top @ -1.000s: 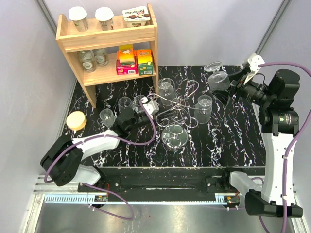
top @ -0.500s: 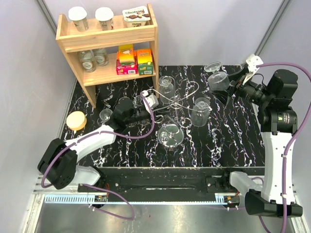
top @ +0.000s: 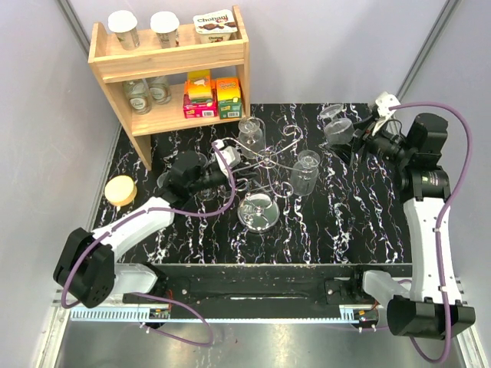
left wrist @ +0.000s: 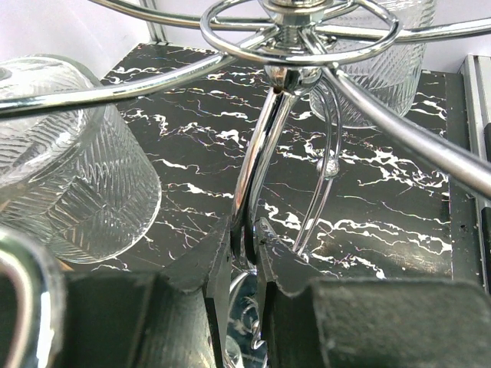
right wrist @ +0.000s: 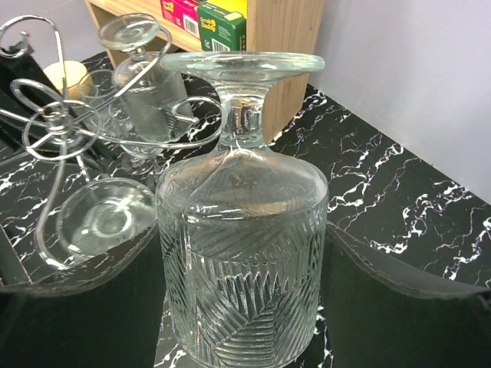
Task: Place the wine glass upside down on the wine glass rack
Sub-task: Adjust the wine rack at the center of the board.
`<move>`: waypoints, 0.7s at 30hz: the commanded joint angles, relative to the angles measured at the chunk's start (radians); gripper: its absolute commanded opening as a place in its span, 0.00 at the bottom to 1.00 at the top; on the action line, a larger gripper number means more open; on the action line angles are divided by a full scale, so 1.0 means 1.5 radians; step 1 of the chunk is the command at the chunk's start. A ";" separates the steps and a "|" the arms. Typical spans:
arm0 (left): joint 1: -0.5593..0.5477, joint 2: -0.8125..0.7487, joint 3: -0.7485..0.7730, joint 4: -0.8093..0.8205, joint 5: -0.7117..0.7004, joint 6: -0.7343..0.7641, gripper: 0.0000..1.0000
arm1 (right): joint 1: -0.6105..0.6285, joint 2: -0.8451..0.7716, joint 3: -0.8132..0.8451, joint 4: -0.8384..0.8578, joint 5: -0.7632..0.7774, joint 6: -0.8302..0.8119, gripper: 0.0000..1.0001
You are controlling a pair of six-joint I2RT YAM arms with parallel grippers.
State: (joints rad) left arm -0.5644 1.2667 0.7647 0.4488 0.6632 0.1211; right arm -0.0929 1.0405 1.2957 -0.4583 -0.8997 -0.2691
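The wine glass rack, silver wire with scroll arms, stands mid-table with glasses hanging upside down from its arms. My left gripper is shut on the rack's chrome central post, which sits pinched between the black fingertips of that gripper. My right gripper is at the back right, to the right of the rack. It is shut on the ribbed bowl of the wine glass, which it holds upside down with the foot up. In the right wrist view the rack lies to the left of the held glass.
A wooden shelf with jars and boxes stands at the back left. A yellow round lid lies at the left edge. A small glass stands by my left arm. Another hung glass faces the front.
My left gripper has drawn the rack and its glasses back and to the left. My right gripper has shifted a little left and down with the wine glass.
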 commanded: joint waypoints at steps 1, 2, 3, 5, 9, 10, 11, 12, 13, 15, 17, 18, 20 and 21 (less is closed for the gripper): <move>0.015 -0.025 0.003 0.000 -0.006 0.064 0.00 | -0.004 0.013 -0.041 0.180 -0.022 0.044 0.00; 0.014 -0.024 0.001 0.001 -0.004 0.063 0.01 | -0.003 0.019 -0.055 0.206 -0.028 0.055 0.00; 0.014 -0.023 -0.006 0.006 -0.004 0.061 0.02 | -0.003 0.025 -0.073 0.243 -0.034 0.068 0.00; 0.014 -0.026 -0.019 0.017 -0.007 0.058 0.07 | 0.000 0.038 -0.104 0.299 -0.047 0.084 0.00; 0.014 -0.032 -0.052 0.045 -0.012 0.047 0.15 | 0.028 0.073 -0.145 0.368 -0.050 0.066 0.00; 0.014 -0.031 -0.055 0.047 -0.012 0.045 0.17 | 0.039 0.084 -0.150 0.376 -0.049 0.058 0.00; 0.015 -0.031 -0.057 0.050 -0.013 0.044 0.20 | 0.052 0.093 -0.156 0.383 -0.046 0.049 0.00; 0.015 -0.031 -0.061 0.053 -0.016 0.043 0.23 | 0.059 0.102 -0.160 0.390 -0.042 0.042 0.00; 0.014 -0.032 -0.062 0.056 -0.016 0.042 0.28 | 0.084 0.108 -0.169 0.413 -0.042 0.045 0.00; 0.014 -0.031 -0.064 0.056 -0.018 0.039 0.33 | 0.105 0.120 -0.187 0.462 -0.039 0.050 0.00; 0.014 -0.032 -0.065 0.055 -0.020 0.037 0.41 | 0.113 0.136 -0.206 0.550 -0.036 0.073 0.00; 0.014 -0.033 -0.066 0.054 -0.021 0.037 0.46 | 0.113 0.145 -0.215 0.584 -0.033 0.086 0.00; 0.014 -0.035 -0.070 0.054 -0.025 0.036 0.56 | 0.113 0.163 -0.235 0.661 -0.035 0.110 0.00; 0.014 -0.036 -0.071 0.054 -0.028 0.034 0.61 | 0.114 0.170 -0.249 0.711 -0.036 0.126 0.00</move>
State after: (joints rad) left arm -0.5438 1.2316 0.6666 0.5083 0.6449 0.1577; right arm 0.0746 1.2716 0.9550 0.2295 -0.9371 -0.1551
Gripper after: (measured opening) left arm 0.530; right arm 0.742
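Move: The right hand holds a wine glass upside down by its bowl. The rack's empty back-right loop lies about 11 cm to its left and 3 cm ahead, roughly level. From that hand, one hanging glass is some 8 cm left and 6 cm back, another about 22 cm left and 5 cm ahead, both roughly 8 cm lower. The left hand's fingers are shut on the rack's stem, its round base about 10 cm below and 1 cm right. Down about 9 cm and forward some 6 cm, the right hand carries the upside-down glass towards the rack, swinging left by another 6 cm in the later part while turning about 10 degrees counter-clockwise and keeping its grip. The left hand lets go of the stem, its fingers opening clearly as it sinks 2 cm and eases slightly left. ##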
